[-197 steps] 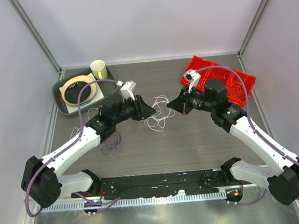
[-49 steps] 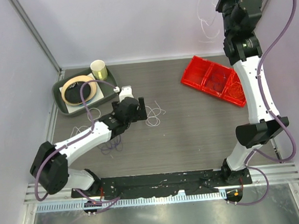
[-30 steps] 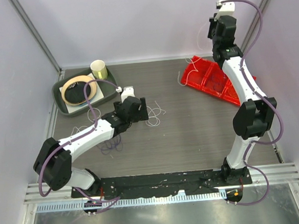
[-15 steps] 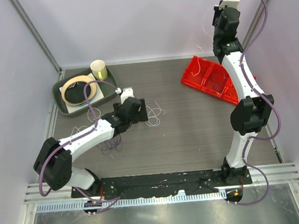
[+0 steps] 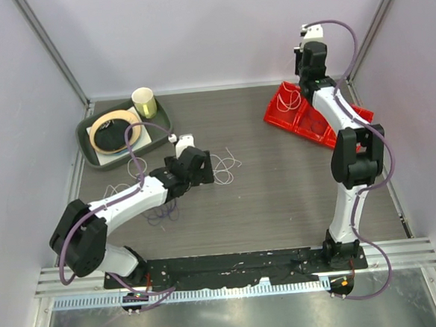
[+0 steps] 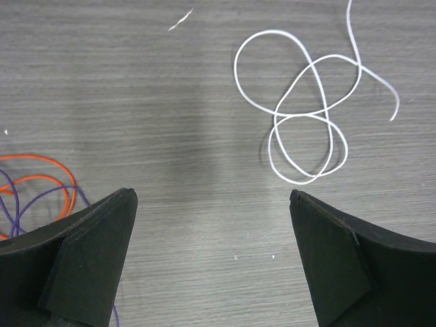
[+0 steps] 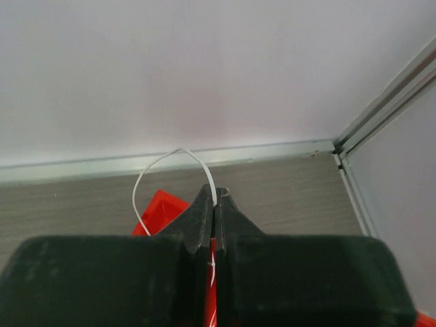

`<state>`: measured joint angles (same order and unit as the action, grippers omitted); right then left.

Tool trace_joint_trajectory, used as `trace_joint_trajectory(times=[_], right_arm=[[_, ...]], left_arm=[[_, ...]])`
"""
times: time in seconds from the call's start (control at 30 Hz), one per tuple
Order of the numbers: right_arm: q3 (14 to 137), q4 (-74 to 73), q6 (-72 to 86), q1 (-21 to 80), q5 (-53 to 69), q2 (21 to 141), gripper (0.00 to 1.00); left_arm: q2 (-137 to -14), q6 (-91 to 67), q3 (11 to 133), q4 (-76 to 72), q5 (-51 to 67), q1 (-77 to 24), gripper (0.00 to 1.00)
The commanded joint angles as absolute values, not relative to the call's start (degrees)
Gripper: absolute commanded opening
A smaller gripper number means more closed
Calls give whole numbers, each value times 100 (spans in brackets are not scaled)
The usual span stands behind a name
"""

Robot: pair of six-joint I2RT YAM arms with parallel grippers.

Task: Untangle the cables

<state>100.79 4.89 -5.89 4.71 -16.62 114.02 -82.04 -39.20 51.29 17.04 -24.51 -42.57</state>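
Observation:
My right gripper (image 7: 214, 194) is shut on a thin white cable (image 7: 153, 170) that arcs out of its tips to the left. In the top view this gripper (image 5: 305, 61) hangs above the red bin (image 5: 361, 116), and the white cable (image 5: 288, 99) dangles into the bin's left end. My left gripper (image 6: 211, 197) is open just above the table with nothing between its fingers. Another white cable (image 6: 303, 116) lies in loose loops ahead of its right finger. Orange (image 6: 41, 184) and purple (image 6: 13, 197) cables lie by its left finger. The top view shows the left gripper (image 5: 197, 167) beside the white loops (image 5: 224, 167).
A dark tray (image 5: 90, 156) at the back left holds a tape roll (image 5: 115, 132) and a pale cup (image 5: 144, 101). More thin purple and white cable (image 5: 161, 208) lies beside the left forearm. The back wall and corner post stand close behind the right gripper.
The right arm has come down from high near the back wall to just above the red bin, lowering the white cable into it. The left gripper drew back slightly.

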Motion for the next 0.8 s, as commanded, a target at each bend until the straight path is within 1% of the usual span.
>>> trace_joint_trajectory(times=[0.0, 0.13, 0.2, 0.3, 0.43, 0.47, 0.57, 0.63, 0.67, 0.73, 0.77], right_arm=[[10081, 264, -475, 475, -1555, 11575, 1], [9853, 54, -273, 475, -1758, 11619, 1], [9765, 35, -211, 466, -1522, 11637, 1], [9870, -403, -158, 466, -1336, 11882, 1], [10185, -886, -9, 475, -1204, 12190, 1], [10230, -957, 113, 475, -1169, 12243, 7], [10336, -1107, 219, 475, -1108, 12138, 18], [10310, -1037, 263, 475, -924, 11866, 23], [10310, -1028, 264, 483, -827, 11770, 30], [10327, -1019, 246, 501, -625, 11462, 37], [10318, -1028, 159, 553, -546, 11330, 44]], left_arm=[[-7972, -4060, 5010, 1722, -2435, -4228, 100], [-7910, -4052, 5010, 1845, -2496, -4236, 100], [-7779, -4069, 4957, 1837, -2461, -4236, 100], [-7568, -4069, 4747, 1609, -2400, -4228, 100], [-7392, -4061, 4685, 1679, -2417, -4236, 100], [-7348, -4061, 4676, 1714, -2426, -4236, 100], [-7129, -4060, 4588, 1766, -2487, -4228, 100], [-6953, -4069, 4509, 1767, -2496, -4228, 100], [-6891, -4078, 4483, 1758, -2513, -4236, 100], [-6786, -4078, 4421, 1732, -2531, -4228, 100], [-6681, -4087, 4412, 1731, -2549, -4236, 100]])
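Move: My right hand still grips a white cable high over the back of the red box. The box's left compartment is about 26 cm below and some 5 cm to the left; the middle compartment, with the purple cable, is 4 cm back and 6 cm right at that depth. From my empty left hand, the purple-orange tangle lies about 15 cm left, 3 cm back and 9 cm down; the loose white cable lies 7 cm ahead and 7 cm right. I lower my right hand about 15 cm into place above the left compartment, tipping the fingers some 25 degrees further down and easing slightly back and left. Near the bottom I open them about a third to let the white cable go. Meanwhile my wide-open left hand draws some 3 cm back and left, away from the loose white cable towards the tangle, dipping a little before it rises. ##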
